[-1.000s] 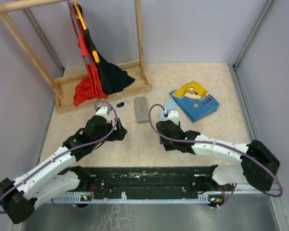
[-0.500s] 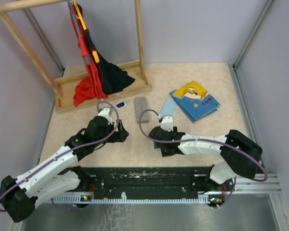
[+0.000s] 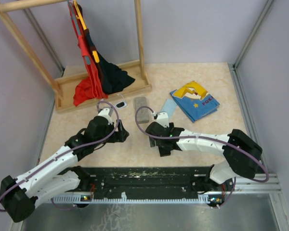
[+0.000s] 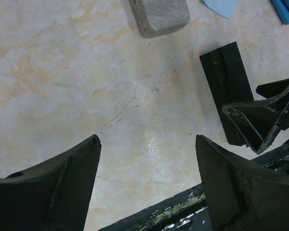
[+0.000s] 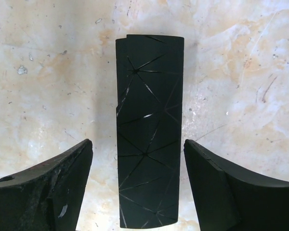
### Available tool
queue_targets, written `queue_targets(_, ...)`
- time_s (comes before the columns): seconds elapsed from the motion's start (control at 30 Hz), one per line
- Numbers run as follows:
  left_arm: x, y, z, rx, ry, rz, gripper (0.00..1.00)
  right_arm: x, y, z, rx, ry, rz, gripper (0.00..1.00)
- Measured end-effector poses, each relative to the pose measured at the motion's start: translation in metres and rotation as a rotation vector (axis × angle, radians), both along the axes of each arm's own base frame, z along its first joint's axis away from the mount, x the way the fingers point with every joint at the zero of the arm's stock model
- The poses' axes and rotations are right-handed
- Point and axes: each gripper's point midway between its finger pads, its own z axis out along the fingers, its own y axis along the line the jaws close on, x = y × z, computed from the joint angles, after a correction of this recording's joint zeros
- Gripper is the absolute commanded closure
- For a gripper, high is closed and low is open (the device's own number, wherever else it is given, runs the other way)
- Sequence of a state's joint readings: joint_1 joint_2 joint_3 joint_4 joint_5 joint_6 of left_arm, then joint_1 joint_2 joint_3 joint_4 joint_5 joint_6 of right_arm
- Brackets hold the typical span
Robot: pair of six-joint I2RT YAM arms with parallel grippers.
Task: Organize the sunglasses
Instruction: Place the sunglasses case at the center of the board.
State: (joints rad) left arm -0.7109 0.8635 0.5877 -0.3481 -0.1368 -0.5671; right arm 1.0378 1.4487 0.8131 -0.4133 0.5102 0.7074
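The white-framed sunglasses (image 3: pixel 120 103) lie by the wooden rack's base, apart from both grippers. My right gripper (image 5: pixel 137 144) is open above a flat black case (image 5: pixel 149 130), one finger on each side with a gap to both. The left wrist view shows that black case (image 4: pixel 229 91) with the right gripper's fingers (image 4: pixel 262 115) at its near end. My left gripper (image 4: pixel 147 144) is open over bare tabletop with nothing between its fingers. In the top view the left gripper (image 3: pixel 123 132) sits left of the right gripper (image 3: pixel 155 142).
A grey oblong case (image 3: pixel 142 108) lies just beyond the grippers, with a light-blue cloth (image 3: pixel 167 107) to its right. A blue and yellow book (image 3: pixel 195 100) is at the back right. The wooden rack (image 3: pixel 103 89) with hanging clothes stands at the back left.
My right arm has swung left and toward the near edge, away from the light-blue cloth, and its jaws have opened wider. The left arm has not moved.
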Motion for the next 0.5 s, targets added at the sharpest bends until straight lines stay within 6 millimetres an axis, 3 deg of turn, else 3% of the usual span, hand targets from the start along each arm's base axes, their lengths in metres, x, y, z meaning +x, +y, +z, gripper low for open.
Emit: queue_targets(0.5, -0.002, -0.004, -0.003, -0.019, 0.008, -0.017, 0.16, -0.003, -0.014, -0.007, -0.1, 0.039, 0.03, 0.49)
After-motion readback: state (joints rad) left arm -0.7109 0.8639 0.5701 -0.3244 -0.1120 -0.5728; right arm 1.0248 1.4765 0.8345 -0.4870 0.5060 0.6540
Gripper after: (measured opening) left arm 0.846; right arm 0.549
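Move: The black sunglasses case lies right under the right hand's open fingers, running fore and aft, its middle about 2 cm ahead, 1 cm to the right and 3 cm below. From that hand the grey case is some 16 cm ahead and 9 cm left, the pale blue cloth about 18 cm ahead and 4 cm right. From the left hand the black case lies about 16 cm right, 1 cm ahead and 10 cm below. The right hand shifts about 1.5 cm right, sinking slightly, and narrows its fingers onto the black case's long sides. ##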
